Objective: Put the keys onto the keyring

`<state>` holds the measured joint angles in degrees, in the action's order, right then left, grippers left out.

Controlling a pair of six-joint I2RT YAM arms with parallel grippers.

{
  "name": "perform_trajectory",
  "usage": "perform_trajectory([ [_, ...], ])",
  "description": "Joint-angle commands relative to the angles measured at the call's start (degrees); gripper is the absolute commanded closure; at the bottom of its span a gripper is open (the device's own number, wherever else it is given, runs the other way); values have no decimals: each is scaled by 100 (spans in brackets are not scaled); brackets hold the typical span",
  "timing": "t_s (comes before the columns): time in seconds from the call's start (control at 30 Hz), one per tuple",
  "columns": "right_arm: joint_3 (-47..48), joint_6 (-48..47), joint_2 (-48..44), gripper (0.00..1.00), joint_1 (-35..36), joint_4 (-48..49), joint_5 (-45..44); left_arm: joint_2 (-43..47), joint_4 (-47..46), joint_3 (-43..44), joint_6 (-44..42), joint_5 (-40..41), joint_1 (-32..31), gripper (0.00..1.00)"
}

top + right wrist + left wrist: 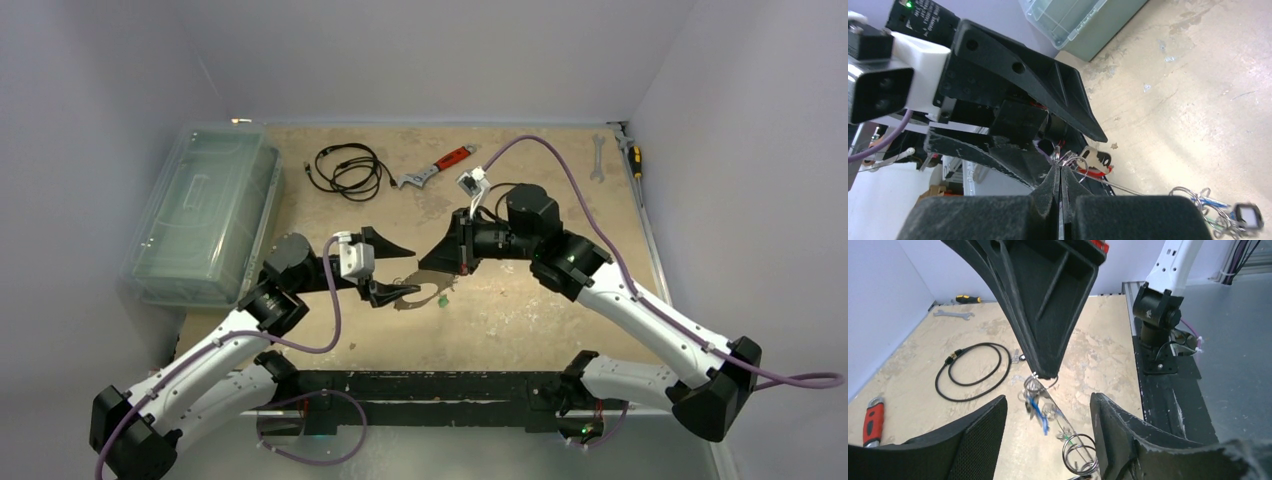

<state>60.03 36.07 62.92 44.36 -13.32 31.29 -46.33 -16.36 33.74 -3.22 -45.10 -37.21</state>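
Note:
My right gripper [428, 267] is shut on the top of the thin grey keyring [1068, 426], its fingertips pinching the wire in the right wrist view [1060, 169]. The ring hangs from it well above the table, between my arms. Small keys hang on the wire: one with a blue tag [1036, 411], one with a green tag [1067, 437], and a cluster in the right wrist view [1215, 209]. Small wire coils [1080, 456] sit at the ring's lower end. My left gripper [408, 270] is open, its fingers [979, 436] standing either side of the hanging ring without touching it.
A black coiled cable [347, 168] and a red-handled adjustable wrench [437, 166] lie at the back. A clear lidded plastic box [203, 213] stands at the left. A spanner [597, 158] and a screwdriver [632, 152] lie at the back right.

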Motion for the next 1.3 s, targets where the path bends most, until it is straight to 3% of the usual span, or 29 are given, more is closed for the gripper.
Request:
perform_trajectory([
  [0.0, 376, 104, 39, 100, -93, 174, 453, -54, 235, 85, -410, 47, -2, 42],
  [0.5, 432, 107, 319, 100, -112, 260, 1179, -160, 125, 108, -395, -192, -8, 58],
  [0.9, 565, -39, 493, 100, -176, -12, 1213, -114, 317, 134, -534, -305, -15, 86],
  [1.0, 553, -40, 509, 100, -195, -35, 1195, -105, 334, 133, -578, -356, -17, 99],
  [1.27, 589, 9, 639, 100, -256, -32, 1260, -171, 290, 205, -338, -429, -20, 100],
])
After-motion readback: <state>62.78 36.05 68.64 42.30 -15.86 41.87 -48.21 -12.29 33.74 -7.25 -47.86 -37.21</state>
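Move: The keyring, a grey plate with a large hole, hangs from the right fingertips; its middle is about 2 cm back, 2 cm to the right and 3 cm below the half-open left hand. From the right hand, that middle is some 3 cm back and 5 cm below, with no sideways offset. The right fingertips are level ahead-and-back with the left hand, 2 cm to its right and 2 cm above. The green tag dangles roughly 5 cm back, 5 cm right and 9 cm below the left hand. The keyring is pinched near its upper edge by the left fingers, which sink about 2 cm beside it and close almost fully, just under the right fingertips. The shut right hand keeps its pinch on the split ring there while easing roughly 1 cm each back, left and down and turning under 10 degrees counter-clockwise. ##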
